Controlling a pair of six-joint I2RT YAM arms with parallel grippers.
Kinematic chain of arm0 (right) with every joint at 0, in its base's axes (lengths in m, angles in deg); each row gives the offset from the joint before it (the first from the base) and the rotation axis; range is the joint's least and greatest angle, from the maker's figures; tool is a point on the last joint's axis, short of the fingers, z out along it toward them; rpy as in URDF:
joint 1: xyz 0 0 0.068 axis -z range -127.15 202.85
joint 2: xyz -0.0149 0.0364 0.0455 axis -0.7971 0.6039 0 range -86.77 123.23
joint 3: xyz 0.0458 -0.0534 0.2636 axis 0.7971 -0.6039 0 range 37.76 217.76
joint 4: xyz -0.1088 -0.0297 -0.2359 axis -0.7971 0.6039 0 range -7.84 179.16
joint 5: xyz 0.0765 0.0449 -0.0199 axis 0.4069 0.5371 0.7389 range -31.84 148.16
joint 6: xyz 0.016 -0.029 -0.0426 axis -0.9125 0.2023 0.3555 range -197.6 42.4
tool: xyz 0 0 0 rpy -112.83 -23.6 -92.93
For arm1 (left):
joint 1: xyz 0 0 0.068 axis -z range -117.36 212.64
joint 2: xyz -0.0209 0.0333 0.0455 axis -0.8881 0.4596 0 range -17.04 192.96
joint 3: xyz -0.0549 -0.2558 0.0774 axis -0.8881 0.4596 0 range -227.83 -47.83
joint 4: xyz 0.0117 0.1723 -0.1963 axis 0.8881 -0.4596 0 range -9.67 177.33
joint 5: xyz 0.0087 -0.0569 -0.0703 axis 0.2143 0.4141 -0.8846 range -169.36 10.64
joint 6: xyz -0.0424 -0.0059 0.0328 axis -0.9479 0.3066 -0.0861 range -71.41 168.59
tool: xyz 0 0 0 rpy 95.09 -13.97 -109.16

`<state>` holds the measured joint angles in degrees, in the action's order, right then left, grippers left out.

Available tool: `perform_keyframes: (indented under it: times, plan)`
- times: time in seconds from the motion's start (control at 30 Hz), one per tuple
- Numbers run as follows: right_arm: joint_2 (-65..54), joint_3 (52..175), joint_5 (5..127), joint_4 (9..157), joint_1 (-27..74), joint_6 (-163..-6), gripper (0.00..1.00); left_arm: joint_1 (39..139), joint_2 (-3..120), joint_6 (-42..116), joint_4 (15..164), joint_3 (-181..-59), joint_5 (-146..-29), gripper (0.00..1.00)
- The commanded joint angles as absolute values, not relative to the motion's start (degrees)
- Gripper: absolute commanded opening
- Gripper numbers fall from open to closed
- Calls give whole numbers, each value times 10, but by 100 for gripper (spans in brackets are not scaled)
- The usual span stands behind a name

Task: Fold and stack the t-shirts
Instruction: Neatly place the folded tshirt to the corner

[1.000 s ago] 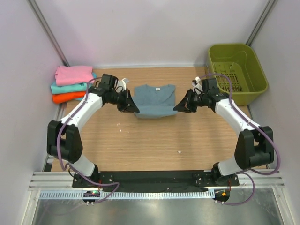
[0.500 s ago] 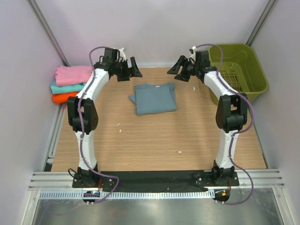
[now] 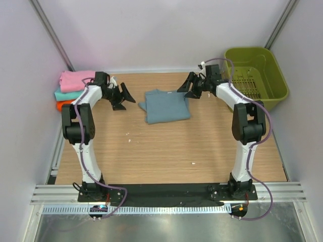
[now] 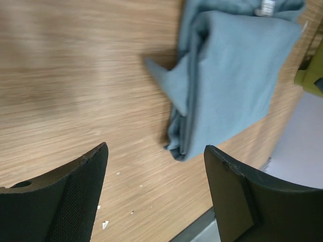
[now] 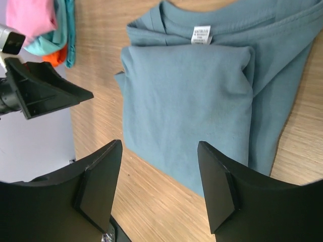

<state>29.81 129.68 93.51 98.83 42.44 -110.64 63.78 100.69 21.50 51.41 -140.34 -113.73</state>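
Note:
A slate blue-grey t-shirt (image 3: 165, 105) lies folded on the wooden table (image 3: 161, 146), its white neck label (image 5: 201, 35) showing in the right wrist view. My left gripper (image 3: 122, 97) is open to the left of it, apart from the cloth (image 4: 232, 70), with nothing between its fingers (image 4: 83, 191). Just beyond the shirt's back right corner my right gripper (image 3: 189, 87) hangs open and empty over the shirt (image 5: 192, 106). At the far left sits a stack of folded t-shirts: pink (image 3: 79, 79) on teal (image 3: 68, 95) on orange (image 3: 64, 105).
An olive-green plastic basket (image 3: 255, 75) stands at the back right corner. Walls close in the table on the left, back and right. Small white specks (image 3: 193, 163) lie on the wood.
Both grippers let go of the folded blue-grey shirt and opened. They rose toward the back, then the left one came down left of the shirt and the right one by its back right corner.

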Motion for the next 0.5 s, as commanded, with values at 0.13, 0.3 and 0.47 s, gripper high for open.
perform_keyframes:
  times: [0.13,0.3,0.47]
  plan:
    - [362,1337,931,985,392,-1080,67,632,1081,148,579,-1429,-1230,79]
    - [396,1340,918,1007,391,-1060,67,636,1143,111,620,-1469,-1248,79]
    - [425,1338,909,1007,391,-1054,67,654,1188,94,649,-1497,-1258,79]
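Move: The folded blue-grey t-shirt's middle is about 6 cm to the right hand's left, level with it and some 11 cm below. From the left hand it lies roughly 14 cm to the right, 3 cm ahead and 8 cm down, with a loose sleeve flap only some 4 cm to that hand's right and 3 cm ahead. The folded stack is about 19 cm left and 7 cm ahead of the left hand; the green bin sits some 28 cm right and 10 cm ahead of the right hand. One fingertip of the right hand seems to come down onto the t-shirt's right-hand part as that open gripper sinks about 9 cm, easing some 3 cm left and slowing near the cloth. The open left hand first drops about 5 cm, then slides forward and to its right towards the sleeve flap, rolling some 15 degrees left side down, with no contact visible. ##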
